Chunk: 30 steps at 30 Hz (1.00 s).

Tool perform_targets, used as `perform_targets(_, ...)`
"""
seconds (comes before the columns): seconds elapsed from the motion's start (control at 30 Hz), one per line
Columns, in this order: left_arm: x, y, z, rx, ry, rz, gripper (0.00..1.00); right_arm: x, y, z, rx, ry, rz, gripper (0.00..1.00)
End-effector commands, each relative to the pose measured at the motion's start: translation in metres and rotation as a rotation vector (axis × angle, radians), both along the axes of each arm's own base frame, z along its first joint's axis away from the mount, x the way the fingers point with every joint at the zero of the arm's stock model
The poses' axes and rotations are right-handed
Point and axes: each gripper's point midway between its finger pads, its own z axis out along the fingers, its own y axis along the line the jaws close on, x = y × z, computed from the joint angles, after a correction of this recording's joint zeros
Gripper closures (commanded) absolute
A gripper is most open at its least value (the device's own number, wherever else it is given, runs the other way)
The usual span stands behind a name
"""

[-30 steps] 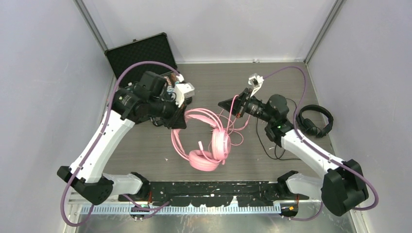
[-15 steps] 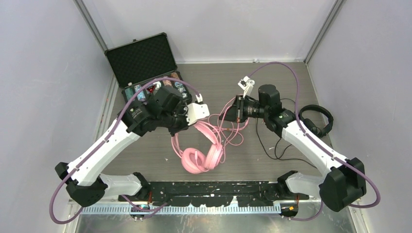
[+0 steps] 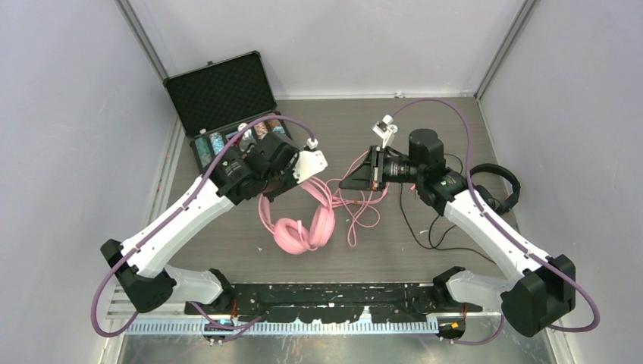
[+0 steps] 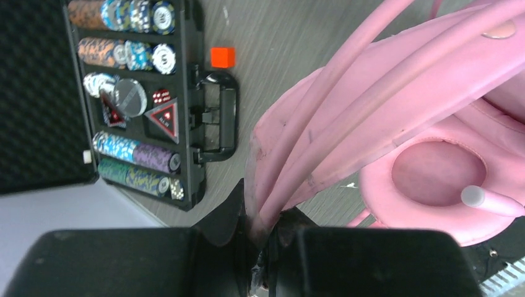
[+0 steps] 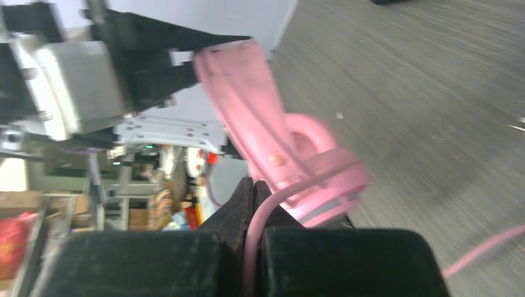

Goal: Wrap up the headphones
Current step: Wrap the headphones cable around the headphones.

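Note:
The pink headphones (image 3: pixel 303 227) hang by their headband near the table's middle, ear cups low and together. My left gripper (image 3: pixel 284 186) is shut on the headband (image 4: pixel 347 117) along with its thin pink frame tubes; an ear cushion (image 4: pixel 439 179) shows beyond. My right gripper (image 3: pixel 345 183) faces it from the right, shut on the pink cable (image 5: pixel 257 216), which runs down between its jaws. Loose cable loops (image 3: pixel 364 208) lie below it. The black headphones (image 3: pixel 493 189) rest at the right edge, their thin black cable (image 3: pixel 413 224) trailing toward the middle.
An open black case (image 3: pixel 220 95) with rows of poker chips (image 4: pixel 133 59) stands at the back left, close behind my left wrist. A small orange cube (image 4: pixel 222 57) lies beside the case handle. Grey walls enclose the table on three sides.
My left arm has turned, carrying the pink headphones lower and a little leftward. My right gripper has shifted slightly with the cable still held.

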Motion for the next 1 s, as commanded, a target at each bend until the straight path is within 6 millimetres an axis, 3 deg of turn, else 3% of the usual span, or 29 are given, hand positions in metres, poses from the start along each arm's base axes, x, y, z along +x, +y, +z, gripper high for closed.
perform_targets(0.0, 0.012, 0.013, 0.016, -0.017, -0.090, 0.130, 1.00, -0.017, 0.010, 0.057, 0.232, -0.030, 0.092, 1.00)
perform_targets(0.17, 0.023, 0.020, 0.026, -0.035, -0.143, 0.267, 1.00, -0.020, 0.024, 0.054, 0.236, -0.011, 0.107, 1.00)
perform_targets(0.5, 0.031, 0.031, 0.034, -0.148, -0.190, 0.550, 1.00, -0.047, 0.082, 0.065, 0.288, 0.007, 0.229, 0.99)
perform_targets(0.7, 0.031, 0.041, 0.049, -0.338, -0.211, 0.746, 1.00, -0.041, 0.090, 0.057, 0.274, 0.000, 0.201, 0.97)
perform_targets(0.97, 0.030, 0.047, 0.065, -0.578, -0.228, 0.904, 1.00, -0.042, 0.102, 0.064, 0.280, -0.065, 0.183, 0.94)
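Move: My right hand, holding the pink cable, is headed for the headphones' earcups, about 9 cm to its left, 12 cm back and some 8 cm lower. The loose cable coils lie 5 cm to its right, 4 cm back and roughly 24 cm below. My left hand has the headband; the earcups hang about 13 cm back from it, 4 cm right and 8 cm below, and the poker case sits 17 cm left of it, 9 cm ahead and some 20 cm down. I draw the cable across the headphones with my right hand, about 9 cm left and half as far back, rising some 3 cm early on, until its fingertips are over the nearer earcup, where the grip slackens slightly. My left hand keeps pinching the headband, turns it about 45 degrees counter-clockwise and shifts it left and a little forward, lifting late. ##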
